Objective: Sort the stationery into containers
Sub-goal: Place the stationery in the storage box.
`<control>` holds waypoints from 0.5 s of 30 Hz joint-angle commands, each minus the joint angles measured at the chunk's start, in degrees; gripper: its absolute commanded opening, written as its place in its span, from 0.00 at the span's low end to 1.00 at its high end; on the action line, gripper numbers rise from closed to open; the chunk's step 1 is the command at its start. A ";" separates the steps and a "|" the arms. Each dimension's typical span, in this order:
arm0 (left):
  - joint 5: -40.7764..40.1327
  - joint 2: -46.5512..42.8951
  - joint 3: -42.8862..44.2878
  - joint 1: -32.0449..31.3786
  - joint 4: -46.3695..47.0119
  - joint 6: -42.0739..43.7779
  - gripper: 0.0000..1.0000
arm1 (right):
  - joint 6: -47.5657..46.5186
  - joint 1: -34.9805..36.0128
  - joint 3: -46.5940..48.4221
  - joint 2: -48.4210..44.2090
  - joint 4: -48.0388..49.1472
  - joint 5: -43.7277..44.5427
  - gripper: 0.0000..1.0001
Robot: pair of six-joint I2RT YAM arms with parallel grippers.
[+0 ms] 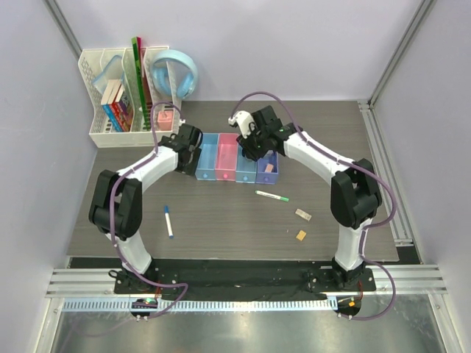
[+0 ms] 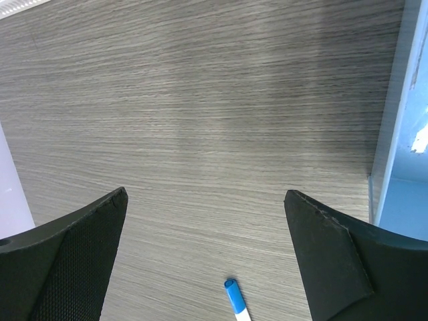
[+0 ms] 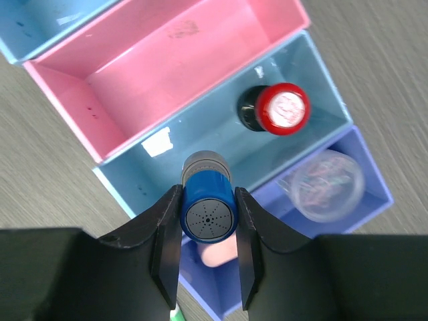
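Observation:
My right gripper (image 3: 208, 221) is shut on a short blue cylinder (image 3: 208, 204) with a grey far end. It hangs over the second blue bin (image 3: 200, 137) in the row of containers (image 1: 228, 158). A red-topped item (image 3: 283, 109) lies in that bin. The purple bin (image 3: 374, 194) holds a clear round box (image 3: 322, 184) and a pinkish eraser (image 3: 217, 255); the pink bin (image 3: 167, 60) holds nothing. My left gripper (image 2: 206, 200) stands open over bare table beside the left blue bin (image 2: 401, 134). The blue-capped marker (image 1: 168, 220), green-tipped pen (image 1: 272, 196) and two small erasers (image 1: 303, 215) lie on the table.
A white mesh organizer (image 1: 121, 95) with books and a green ruler stands at the back left, with light-blue headphones (image 1: 175, 73) beside it. The marker's blue cap (image 2: 233, 294) shows below my left fingers. A metal rail (image 1: 386, 176) runs along the table's right edge.

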 commanded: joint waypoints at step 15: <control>0.05 1.76 2.32 -0.17 2.81 1.95 1.00 | -0.37 3.32 0.56 6.80 4.67 1.24 0.21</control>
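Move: The right hand holds the blue-capped bottle over the third compartment from the left, the light-blue one, whose middle lies about 3 cm ahead of the hand, 3 cm to its left and 8 cm below. The red-capped bottle in it stands some 7 cm ahead and 3 cm left; in the purple compartment, the clear tub is 7 cm ahead and 5 cm right, and the eraser 1 cm back and 5 cm right. From the left hand that light-blue compartment lies roughly 21 cm right and 1 cm ahead, a little lower. Still pinching the blue-capped bottle, the right hand first eases about 2 cm left, away from the purple compartment and over the middle of the light-blue one's width, sinking only slightly. Then it goes nearly straight down, some 5 cm in all, lowering the bottle between the pink and purple compartments into the near half of the light-blue one, on the robot's side of the red-capped bottle, with the wrist all but unturned and the fingers keeping their hold. ##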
